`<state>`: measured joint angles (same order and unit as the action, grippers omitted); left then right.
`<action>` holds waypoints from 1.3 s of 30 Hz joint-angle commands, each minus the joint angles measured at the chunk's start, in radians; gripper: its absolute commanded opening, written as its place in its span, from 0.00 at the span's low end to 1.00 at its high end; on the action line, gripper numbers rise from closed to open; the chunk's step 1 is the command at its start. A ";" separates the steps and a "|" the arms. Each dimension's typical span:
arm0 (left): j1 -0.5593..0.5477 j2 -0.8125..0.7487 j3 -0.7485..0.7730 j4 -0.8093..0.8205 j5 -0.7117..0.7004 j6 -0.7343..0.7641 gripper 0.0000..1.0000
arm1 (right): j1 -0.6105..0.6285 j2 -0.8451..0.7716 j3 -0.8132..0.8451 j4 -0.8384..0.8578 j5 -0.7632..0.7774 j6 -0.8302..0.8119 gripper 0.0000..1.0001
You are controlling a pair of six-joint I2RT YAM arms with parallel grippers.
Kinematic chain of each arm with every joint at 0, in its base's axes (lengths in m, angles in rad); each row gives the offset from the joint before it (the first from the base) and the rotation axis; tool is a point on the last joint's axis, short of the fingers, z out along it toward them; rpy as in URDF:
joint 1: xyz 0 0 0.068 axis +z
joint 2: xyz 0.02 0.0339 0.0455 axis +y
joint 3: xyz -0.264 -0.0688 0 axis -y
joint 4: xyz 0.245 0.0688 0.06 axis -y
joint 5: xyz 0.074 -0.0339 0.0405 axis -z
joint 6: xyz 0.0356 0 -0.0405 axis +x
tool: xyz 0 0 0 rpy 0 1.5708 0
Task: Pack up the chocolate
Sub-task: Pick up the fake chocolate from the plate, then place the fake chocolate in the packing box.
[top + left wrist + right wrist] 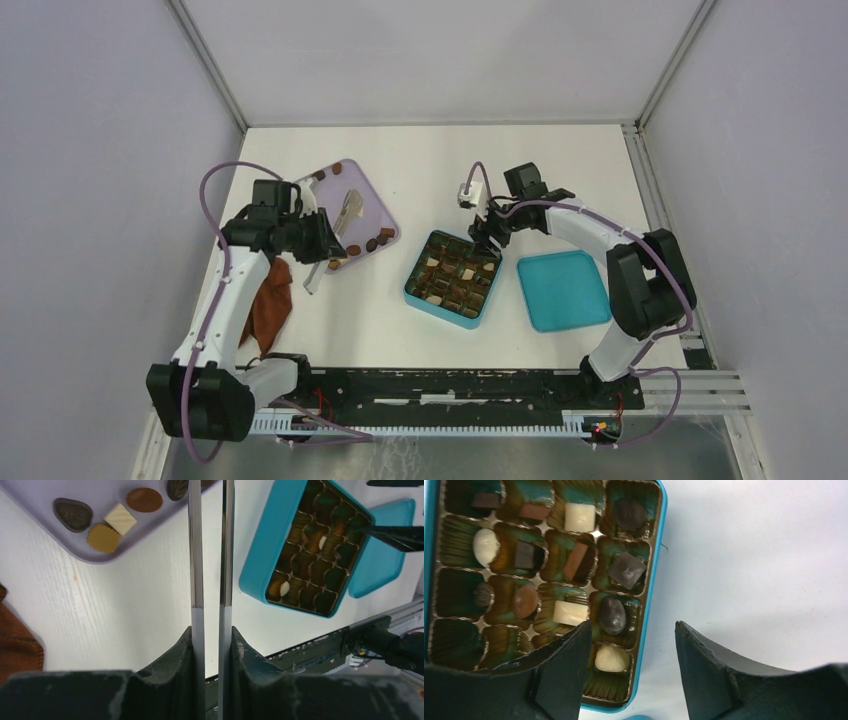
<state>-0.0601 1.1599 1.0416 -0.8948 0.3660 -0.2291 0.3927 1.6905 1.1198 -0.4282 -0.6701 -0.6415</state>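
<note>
Chocolate pieces (103,537) in brown, tan and cream lie on the lilac tray (65,550), which also shows in the top view as the tray (385,208). My left gripper (212,627) is shut on a pair of metal tongs (196,555), whose blades stand slightly apart with their tips out of frame. From above, the left gripper (322,240) sits at the tray's near edge. My right gripper (633,625) is open and holds nothing, hovering over the far right corner of the teal box (651,595). Many of the box's cells hold chocolates (613,615).
The teal lid (563,290) lies right of the box (410,285). A reddish-brown cloth (270,305) lies by the left arm. The black base rail (450,385) runs along the near edge, and walls enclose the table.
</note>
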 commanded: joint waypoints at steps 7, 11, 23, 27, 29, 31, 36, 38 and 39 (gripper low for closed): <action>0.003 -0.182 -0.118 0.095 0.225 -0.102 0.02 | 0.033 0.072 0.054 0.033 0.152 0.004 0.59; -0.001 -0.217 -0.156 0.112 0.279 -0.123 0.02 | 0.043 0.076 0.049 0.046 0.159 0.008 0.51; -0.038 -0.315 -0.256 0.179 0.420 -0.193 0.02 | 0.044 -0.024 0.022 0.096 0.136 0.022 0.00; -0.092 -0.338 -0.283 0.217 0.411 -0.220 0.02 | 0.048 -0.089 0.051 0.072 0.136 0.008 0.00; -0.134 -0.342 -0.294 0.254 0.395 -0.240 0.02 | 0.056 -0.139 0.057 0.076 0.162 0.000 0.00; -0.187 -0.347 -0.289 0.291 0.372 -0.262 0.02 | 0.071 -0.185 0.062 0.087 0.211 -0.016 0.00; -0.327 -0.353 -0.241 0.368 0.299 -0.284 0.02 | 0.096 -0.236 0.103 0.092 0.300 -0.051 0.00; -0.389 -0.348 -0.233 0.401 0.276 -0.290 0.02 | 0.096 -0.238 0.115 0.084 0.293 -0.042 0.00; -0.418 -0.341 -0.229 0.414 0.260 -0.291 0.02 | 0.097 -0.239 0.117 0.084 0.285 -0.036 0.00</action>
<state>-0.3882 0.8265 0.7509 -0.6212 0.6735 -0.4717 0.4831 1.4921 1.1610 -0.3840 -0.3946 -0.6865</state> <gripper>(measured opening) 0.300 0.022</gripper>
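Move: The open right fingers hang just above the box's far rim, about 3 cm below and 1 cm ahead; the box's middle is some 9 cm back, 8 cm left and 5 cm down, the teal tray roughly 20 cm right and 12 cm back. From the left hand, already holding the tongs, the box is about 30 cm right, 9 cm back, 14 cm down, the plate's middle 7 cm ahead, 2 cm right. Dipping 3 cm, right pinches the box's far rim, lifts 11 cm; left brings tongs back-right towards it. ##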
